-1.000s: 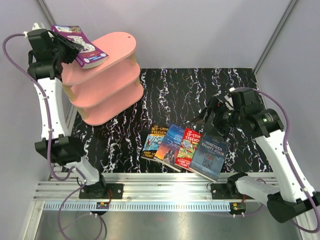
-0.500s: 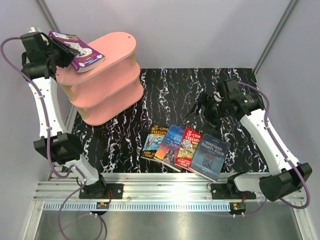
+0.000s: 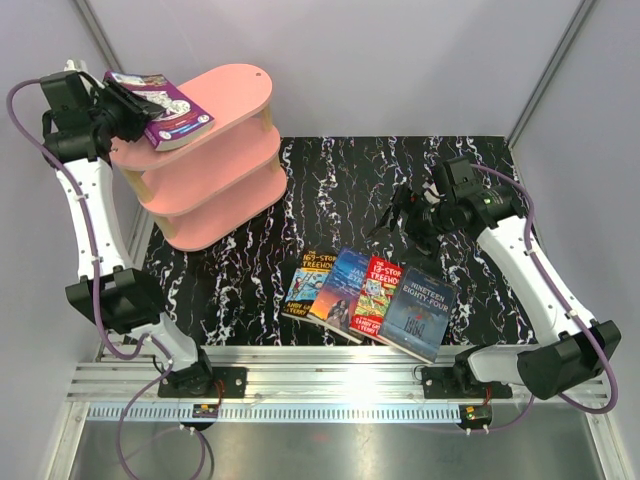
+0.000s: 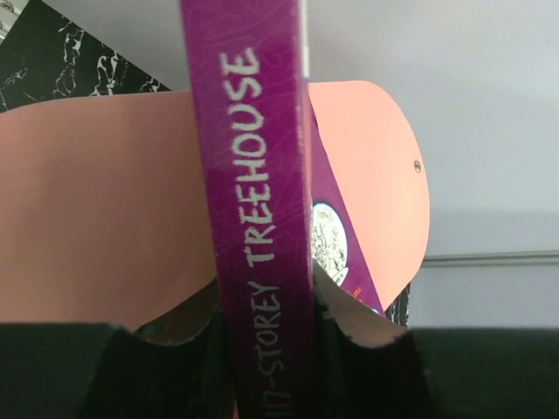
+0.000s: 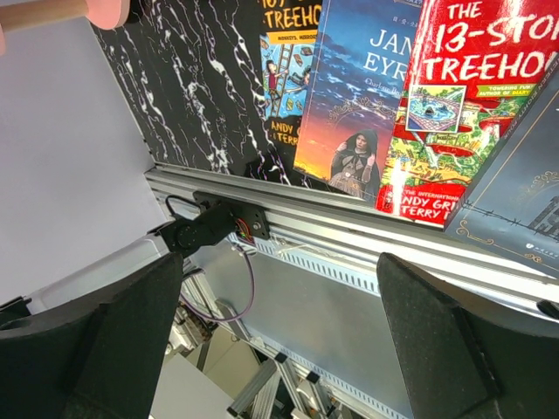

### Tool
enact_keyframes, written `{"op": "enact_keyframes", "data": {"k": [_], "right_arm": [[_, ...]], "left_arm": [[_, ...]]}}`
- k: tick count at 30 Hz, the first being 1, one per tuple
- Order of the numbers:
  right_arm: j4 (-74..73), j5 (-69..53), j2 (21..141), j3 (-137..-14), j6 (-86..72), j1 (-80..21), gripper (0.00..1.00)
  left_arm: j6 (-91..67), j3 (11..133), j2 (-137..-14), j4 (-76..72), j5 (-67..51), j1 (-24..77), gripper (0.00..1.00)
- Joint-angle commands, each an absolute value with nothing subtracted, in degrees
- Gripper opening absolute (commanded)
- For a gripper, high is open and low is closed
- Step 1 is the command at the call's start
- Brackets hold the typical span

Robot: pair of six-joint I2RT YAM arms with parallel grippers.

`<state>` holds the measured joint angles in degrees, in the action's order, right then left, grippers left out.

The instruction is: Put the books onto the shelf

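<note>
My left gripper (image 3: 125,103) is shut on the purple book (image 3: 165,108), holding it over the left end of the pink shelf's (image 3: 225,95) top board. In the left wrist view the purple spine (image 4: 258,218) runs between my fingers (image 4: 367,349), with the pink board (image 4: 105,201) behind it. I cannot tell whether the book touches the board. Several books lie in a row on the table: blue-yellow Treehouse (image 3: 307,285), Jane Eyre (image 3: 341,293), red Treehouse (image 3: 376,296) and Nineteen Eighty-Four (image 3: 417,313). My right gripper (image 3: 395,218) hangs open and empty above the table behind them.
The black marbled table (image 3: 400,170) ends at an aluminium rail (image 3: 350,375) along the near edge, where the arm bases sit. Grey walls close in the left, back and right. The right wrist view looks down past the books (image 5: 362,96) to the rail (image 5: 367,253).
The left gripper has shifted the purple book slightly over the top board and levelled it. The right arm has come down a little behind the row of books, its gripper still open.
</note>
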<state>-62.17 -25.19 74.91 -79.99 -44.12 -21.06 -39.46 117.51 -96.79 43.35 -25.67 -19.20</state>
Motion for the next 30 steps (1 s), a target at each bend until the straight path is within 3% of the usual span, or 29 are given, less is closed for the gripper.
{"op": "enact_keyframes", "data": {"k": [1,4,8,16,25,28,30], "right_arm": [[-60.82,-26.81,74.88,-79.72,-42.63,-21.27,1.0],[-60.91,-26.89,74.79,-79.54,-42.54,-21.18,1.0],[-61.0,-26.98,74.36,-79.28,-42.36,-21.18,1.0],[-60.38,-28.39,73.21,-77.43,-42.54,-21.18,1.0],[-59.94,-26.72,73.91,-75.5,-40.61,-21.18,1.0],[-66.42,-22.01,79.88,-77.16,-36.84,-21.18,1.0],[-71.0,-17.34,82.17,-77.0,-36.12,-21.18,1.0]], "left_arm": [[-36.39,116.28,-94.83,45.35,-28.74,-19.25,0.42],[-35.86,118.12,-95.18,47.88,-26.99,-19.25,0.8],[-34.45,123.92,-95.89,53.34,-21.72,-19.68,0.98],[-34.98,133.94,-96.07,67.04,-12.41,-21.88,0.99],[-36.47,132.27,-88.16,67.84,-9.94,-20.31,0.99],[-36.39,136.92,-87.54,71.43,-5.12,-10.93,0.98],[-36.3,138.08,-87.63,73.29,2.52,0.49,0.98]]}}
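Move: The purple 117-Storey book is still pinched near its spine by the left hand, its middle roughly 3 cm ahead, 4 cm right and just below. The shelf's top board is centred about 8 cm right and 1 cm ahead, some 4 cm lower. From the open right hand, Nineteen Eighty-Four lies about 6 cm back and 7 right, the red 13-Storey book 4 back and 1 left, Jane Eyre 3 back and 10 left, all roughly 22 cm down. The purple book is let go over the shelf top: the left fingers spread fully, then the hand backs off its spine about 10 cm towards the base, climbing some 5 cm, drifting left and finally swinging right. The open right hand, nearly still at first, sinks about 4 cm towards the books on the table, mostly at the end. ##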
